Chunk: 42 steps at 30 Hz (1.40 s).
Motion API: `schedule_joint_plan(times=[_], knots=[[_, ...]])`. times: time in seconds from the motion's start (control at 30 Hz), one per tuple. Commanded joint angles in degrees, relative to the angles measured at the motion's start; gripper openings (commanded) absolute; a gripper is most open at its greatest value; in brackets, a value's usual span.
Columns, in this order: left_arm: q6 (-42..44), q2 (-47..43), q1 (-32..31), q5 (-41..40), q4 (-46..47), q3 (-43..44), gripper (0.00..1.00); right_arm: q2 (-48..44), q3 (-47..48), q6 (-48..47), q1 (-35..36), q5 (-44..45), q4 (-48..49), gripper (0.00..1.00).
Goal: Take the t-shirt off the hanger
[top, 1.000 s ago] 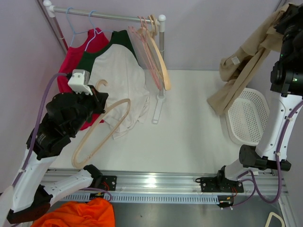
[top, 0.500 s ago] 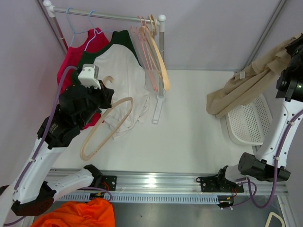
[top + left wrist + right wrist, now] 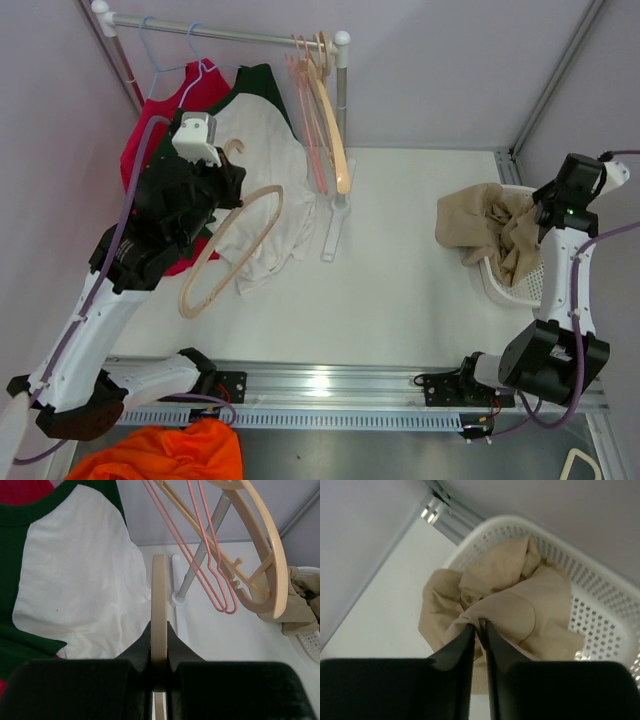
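My left gripper [image 3: 222, 185] is shut on a bare wooden hanger [image 3: 232, 250] and holds it up in front of the clothes rail; in the left wrist view the hanger [image 3: 159, 595] stands edge-on between the jaws. My right gripper [image 3: 545, 215] is shut on a beige t-shirt [image 3: 480, 222] that is bunched into the white basket [image 3: 520, 290] and hangs over its left rim. In the right wrist view the jaws pinch a fold of the t-shirt [image 3: 515, 615] above the basket [image 3: 600, 610].
A clothes rail [image 3: 220, 33] at the back left carries a white and green shirt [image 3: 255, 150], a red garment [image 3: 150, 150], pink wire hangers [image 3: 305, 110] and two wooden hangers [image 3: 335, 130]. Its post foot [image 3: 332, 225] stands on the table. An orange cloth [image 3: 170, 455] lies at the near left.
My right arm has come down from high up and lowered the beige t-shirt into the basket. My left gripper has raised the bare hanger and moved it towards the rail.
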Motion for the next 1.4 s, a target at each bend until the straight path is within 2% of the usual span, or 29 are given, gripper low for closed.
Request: schedule_joint_plan(times=[0.0, 0.03, 0.07, 0.13, 0.2, 0.4, 0.53, 0.73, 0.87, 0.93, 1.2, 1.37], knots=[[3.64, 0.68, 0.38, -0.97, 6.35, 3.95, 0.01, 0.60, -2.56, 2.37, -0.23, -0.02, 3.61, 0.19], [4.26, 0.94, 0.38, -1.49, 7.41, 4.04, 0.01, 0.69, -2.65, 2.29, -0.14, 0.15, 3.61, 0.33], [5.48, 1.56, 0.29, -2.80, 8.47, 4.30, 0.01, 0.43, -2.30, 2.03, -0.14, 0.33, 3.52, 0.52], [6.55, 2.26, 0.38, -4.13, 11.37, 5.01, 0.01, -0.19, -1.08, 1.07, -0.23, 0.77, 3.00, 0.60], [7.60, 3.66, 0.38, -5.80, 13.13, 5.62, 0.01, -1.33, 2.17, 0.27, 0.29, 1.91, 0.99, 0.62], [10.06, 7.71, 0.11, -8.87, 20.07, 4.92, 0.01, -3.61, 8.51, -2.10, 1.70, 0.25, -1.67, 0.67], [14.89, 12.09, -0.32, -8.26, 27.53, 3.96, 0.01, -5.81, 8.25, -1.93, 2.40, -5.72, -1.14, 0.68], [21.04, 17.64, -0.24, -8.17, 38.79, 4.75, 0.01, -8.27, 7.19, -3.16, 5.92, -5.82, -0.26, 0.68], [24.20, 23.61, -0.42, -13.43, 42.66, 10.09, 0.01, -9.59, 5.70, -3.16, 6.36, -6.79, 1.32, 0.68], [25.79, 24.94, -0.42, -13.19, 46.00, 11.07, 0.01, -9.77, 5.35, -3.16, 6.45, -7.14, 1.76, 0.68], [26.77, 32.49, 0.20, -12.22, 44.25, 20.82, 0.01, -9.94, 5.00, -3.86, 6.45, -7.22, 2.20, 0.68], [23.17, 37.06, 2.22, -8.45, 40.57, 27.58, 0.01, -10.21, 4.91, -3.95, 6.45, -8.19, 2.56, 0.68]])
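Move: The left gripper holds the empty wooden hanger. Its goal, the free stretch of rail, lies roughly 27 cm ahead, 7 cm right and 15 cm up. The pink hangers hang about 6 cm to the right of that stretch; the white-and-green shirt is some 20 cm ahead of the gripper, 2 cm left and well below. The basket is about 22 cm under the right gripper, 3 cm ahead and 5 cm right, with the beige t-shirt's bulk 6 cm left of that gripper, 2 cm ahead and 18 cm down. Lower the right gripper about 5 cm more towards the basket while opening its fingers wide to let go of the t-shirt, then lift it clear and swing left. Meanwhile, keeping the hanger pinched, raise the left gripper, carry it some 18 cm forward and a little right towards the rail, then up again, tipping the fingers up about 25 degrees. ##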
